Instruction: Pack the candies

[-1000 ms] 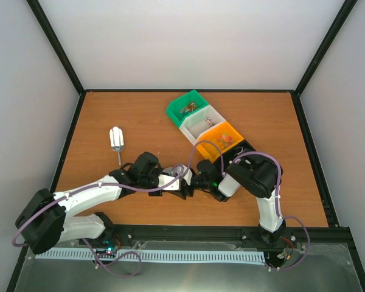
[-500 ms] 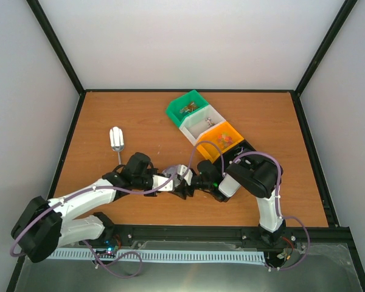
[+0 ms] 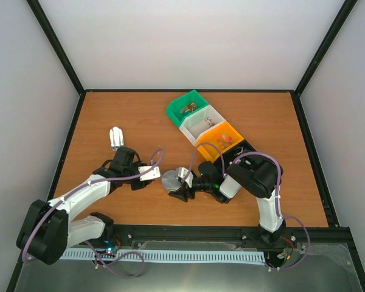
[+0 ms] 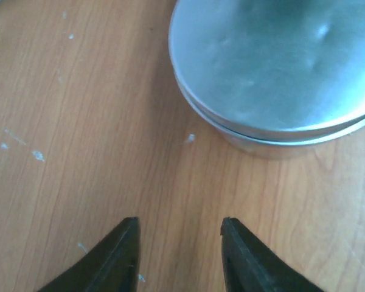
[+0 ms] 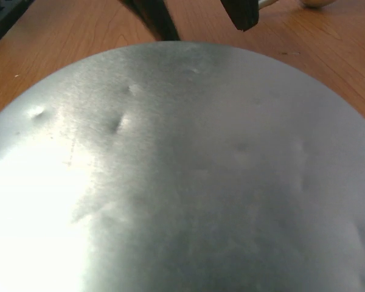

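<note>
The candies (image 3: 188, 109) show as small mixed-colour bits in the green bin, and more candies (image 3: 225, 139) lie in the orange bin. A small round jar (image 3: 171, 180) with a metal lid sits on the table. My right gripper (image 3: 179, 185) is closed around it from the right. In the right wrist view the lid (image 5: 188, 170) fills the frame and hides my own fingers. My left gripper (image 3: 152, 174) is just left of the jar, open and empty. In the left wrist view my left gripper (image 4: 179, 228) hovers over bare wood, short of the jar (image 4: 274, 67).
Green bin (image 3: 177, 107), white bin (image 3: 214, 114), orange bin (image 3: 209, 150) and a partly hidden black bin (image 3: 246, 146) form a diagonal row at the back right. A metal scoop (image 3: 116, 139) lies at the left. Black frame rails border the table.
My left arm has pulled back to the left, away from the jar, and the lidded top now shows. The right arm and the jar have stayed put.
</note>
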`<state>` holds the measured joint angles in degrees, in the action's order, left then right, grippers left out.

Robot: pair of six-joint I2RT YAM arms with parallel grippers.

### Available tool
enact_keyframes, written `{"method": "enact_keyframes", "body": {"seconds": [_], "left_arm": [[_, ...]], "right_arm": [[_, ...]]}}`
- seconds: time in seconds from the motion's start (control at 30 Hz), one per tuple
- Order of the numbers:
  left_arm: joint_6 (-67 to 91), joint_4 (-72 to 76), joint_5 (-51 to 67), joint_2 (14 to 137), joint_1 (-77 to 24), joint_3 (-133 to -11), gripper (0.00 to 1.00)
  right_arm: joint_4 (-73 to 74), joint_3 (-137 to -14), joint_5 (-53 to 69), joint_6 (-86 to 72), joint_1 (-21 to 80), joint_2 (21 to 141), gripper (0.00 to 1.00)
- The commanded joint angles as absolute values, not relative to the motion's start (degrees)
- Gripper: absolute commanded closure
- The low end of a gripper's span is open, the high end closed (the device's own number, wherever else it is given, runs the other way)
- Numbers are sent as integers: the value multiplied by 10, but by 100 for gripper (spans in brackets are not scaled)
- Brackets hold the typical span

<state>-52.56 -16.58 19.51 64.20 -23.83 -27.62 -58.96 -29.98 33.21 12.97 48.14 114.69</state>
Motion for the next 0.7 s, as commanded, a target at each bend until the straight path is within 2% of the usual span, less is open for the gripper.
{"method": "enact_keyframes", "body": {"seconds": [0.0,0.03,0.07,0.1,0.3,0.53,0.67], "left_arm": [[-490,-235,241,633,-229,-317,42],[-483,-250,264,619,-229,-320,24],[-469,-258,281,610,-229,-322,15],[-453,-262,291,608,-229,-327,11],[-339,-217,323,619,-243,-334,10],[-309,-185,290,658,-294,-347,11],[-311,-189,281,683,-302,-365,16]], "right_arm": [[-575,-293,341,123,488,1152,53],[-575,-295,334,119,488,1153,53],[-575,-297,329,113,488,1154,53],[-576,-298,324,108,488,1155,54],[-593,-304,292,79,488,1166,54],[-599,-312,236,51,490,1173,54],[-613,-314,208,51,497,1186,54]]}}
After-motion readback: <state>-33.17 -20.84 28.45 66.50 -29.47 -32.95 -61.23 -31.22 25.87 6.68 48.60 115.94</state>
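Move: The lid on the jar is about 6 cm to the left hand's right and 2 cm back, roughly level with the fingertips. The orange tray is some 25 cm right and 11 cm ahead of that hand, the white tray about 18 cm right and 17 cm ahead, and the scoop about 12 cm left and 9 cm ahead. The right hand already grips the jar, the lid about 4 cm above its finger point. Keeping its grip on the jar below the lid, the right hand shifts about 2.5 cm forward, turning slightly clockwise. The left, clear of the lid, spreads its fingers wide while backing off and rising some 3 cm, then swings about 4.5 cm right towards the lid, its fingers turning to point more to the right; the fingers stay wide, one close to the rim. ##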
